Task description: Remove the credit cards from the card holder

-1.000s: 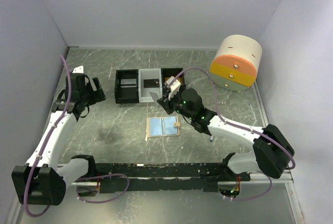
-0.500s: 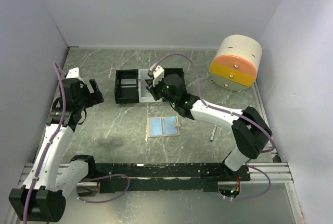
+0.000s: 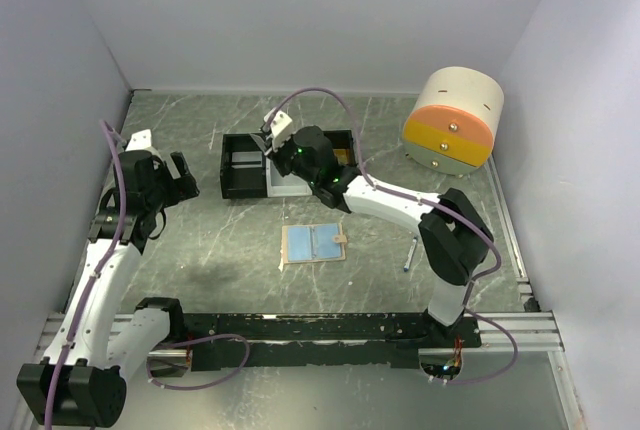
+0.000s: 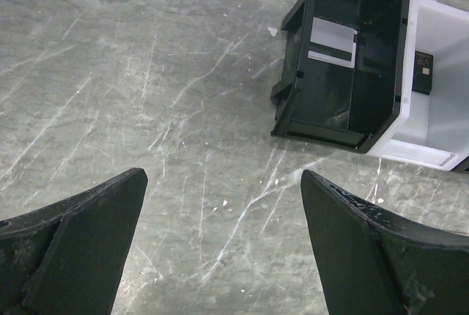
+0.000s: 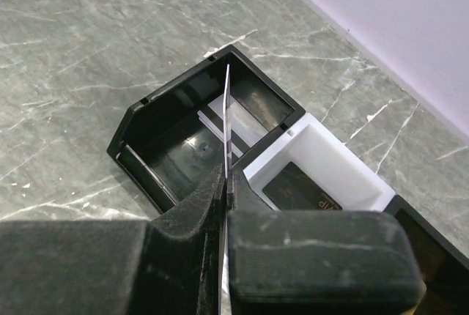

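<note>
The card holder (image 3: 313,244) lies open on the table, pale blue inside with a tan tab at its right edge. My right gripper (image 3: 270,153) hovers over the three-compartment tray (image 3: 246,188). In the right wrist view the right gripper (image 5: 226,176) is shut on a thin credit card (image 5: 228,121), seen edge-on above the wall between the left black compartment and the white one. A silvery card (image 4: 333,36) rests in the black compartment and a dark card (image 5: 300,194) in the white one. My left gripper (image 4: 223,242) is open over bare table, left of the tray.
A cream cylinder with orange, yellow and grey-green bands (image 3: 455,120) stands at the back right. A small pen-like stick (image 3: 410,255) lies right of the card holder. Walls close in the table on the left, back and right.
My right arm has swung left across the tray, carrying the card from the right compartment side to the left black compartment. The left arm pulled back slightly and then stayed still.
</note>
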Tool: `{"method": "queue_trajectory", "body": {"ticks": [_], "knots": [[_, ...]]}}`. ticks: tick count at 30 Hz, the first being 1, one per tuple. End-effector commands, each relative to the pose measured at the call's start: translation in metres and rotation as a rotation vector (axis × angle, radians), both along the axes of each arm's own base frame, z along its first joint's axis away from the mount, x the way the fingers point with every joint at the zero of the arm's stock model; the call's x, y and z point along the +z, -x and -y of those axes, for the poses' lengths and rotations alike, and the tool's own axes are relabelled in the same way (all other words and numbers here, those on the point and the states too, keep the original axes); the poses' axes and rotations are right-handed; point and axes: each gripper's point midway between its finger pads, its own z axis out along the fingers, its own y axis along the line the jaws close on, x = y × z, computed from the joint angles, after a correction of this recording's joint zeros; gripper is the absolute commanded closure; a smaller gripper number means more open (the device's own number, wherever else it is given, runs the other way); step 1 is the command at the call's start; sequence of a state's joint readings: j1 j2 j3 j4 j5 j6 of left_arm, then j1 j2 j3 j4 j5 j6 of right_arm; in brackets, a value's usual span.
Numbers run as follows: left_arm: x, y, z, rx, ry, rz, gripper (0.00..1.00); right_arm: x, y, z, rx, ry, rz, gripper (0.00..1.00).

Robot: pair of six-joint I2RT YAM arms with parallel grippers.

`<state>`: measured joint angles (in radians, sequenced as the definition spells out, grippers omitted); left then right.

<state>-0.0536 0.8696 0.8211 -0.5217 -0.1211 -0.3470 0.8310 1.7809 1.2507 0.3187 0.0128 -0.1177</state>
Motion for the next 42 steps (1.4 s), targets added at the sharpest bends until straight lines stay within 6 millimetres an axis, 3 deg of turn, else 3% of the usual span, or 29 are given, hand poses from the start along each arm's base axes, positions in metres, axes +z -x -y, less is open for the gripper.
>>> {"method": "queue_trajectory", "body": {"ticks": [1,25,33,35,42], "knots": [[0.006,0.0,-0.007,0.024,-0.021,0.025,0.01,0.007,-0.004,-0.009,0.01,0.015,0.034,1.0],[0.015,0.007,-0.023,0.133,-0.03,0.058,0.0,-0.011,-0.018,-0.034,0.038,0.142,0.092,1.0],[0.018,0.009,-0.027,0.163,-0.03,0.069,0.0,-0.028,-0.009,-0.06,0.111,0.209,0.074,1.0],[0.018,0.009,-0.027,0.162,-0.029,0.068,0.0,-0.046,-0.013,-0.068,0.109,0.267,0.07,1.0],[0.02,0.01,-0.028,0.167,-0.031,0.079,0.0,-0.065,-0.024,-0.066,0.048,0.323,0.096,1.0]]}}
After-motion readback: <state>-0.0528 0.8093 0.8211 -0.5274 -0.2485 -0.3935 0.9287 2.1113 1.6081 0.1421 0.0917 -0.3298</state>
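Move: The card is already pinched in the right hand and bound for the left black compartment, whose middle lies about 8 cm to the left, 4 cm ahead and some 16 cm below. The white compartment is roughly 3 cm right and 4 cm ahead, the card holder about 9 cm right and 15 cm back. From the idle left hand, the left black compartment is some 14 cm ahead, 9 cm right and 15 cm below. The card, kept upright in the right hand's shut fingers, is carried left past the white compartment to over the left black one, about 7 cm, slowly at first. From midway the hand also sinks, nearly 6 cm in all and fastest at the end, its left side rolling down some 15 degrees. The open left hand eases about 2 cm left, away from the compartment, and up slightly. ##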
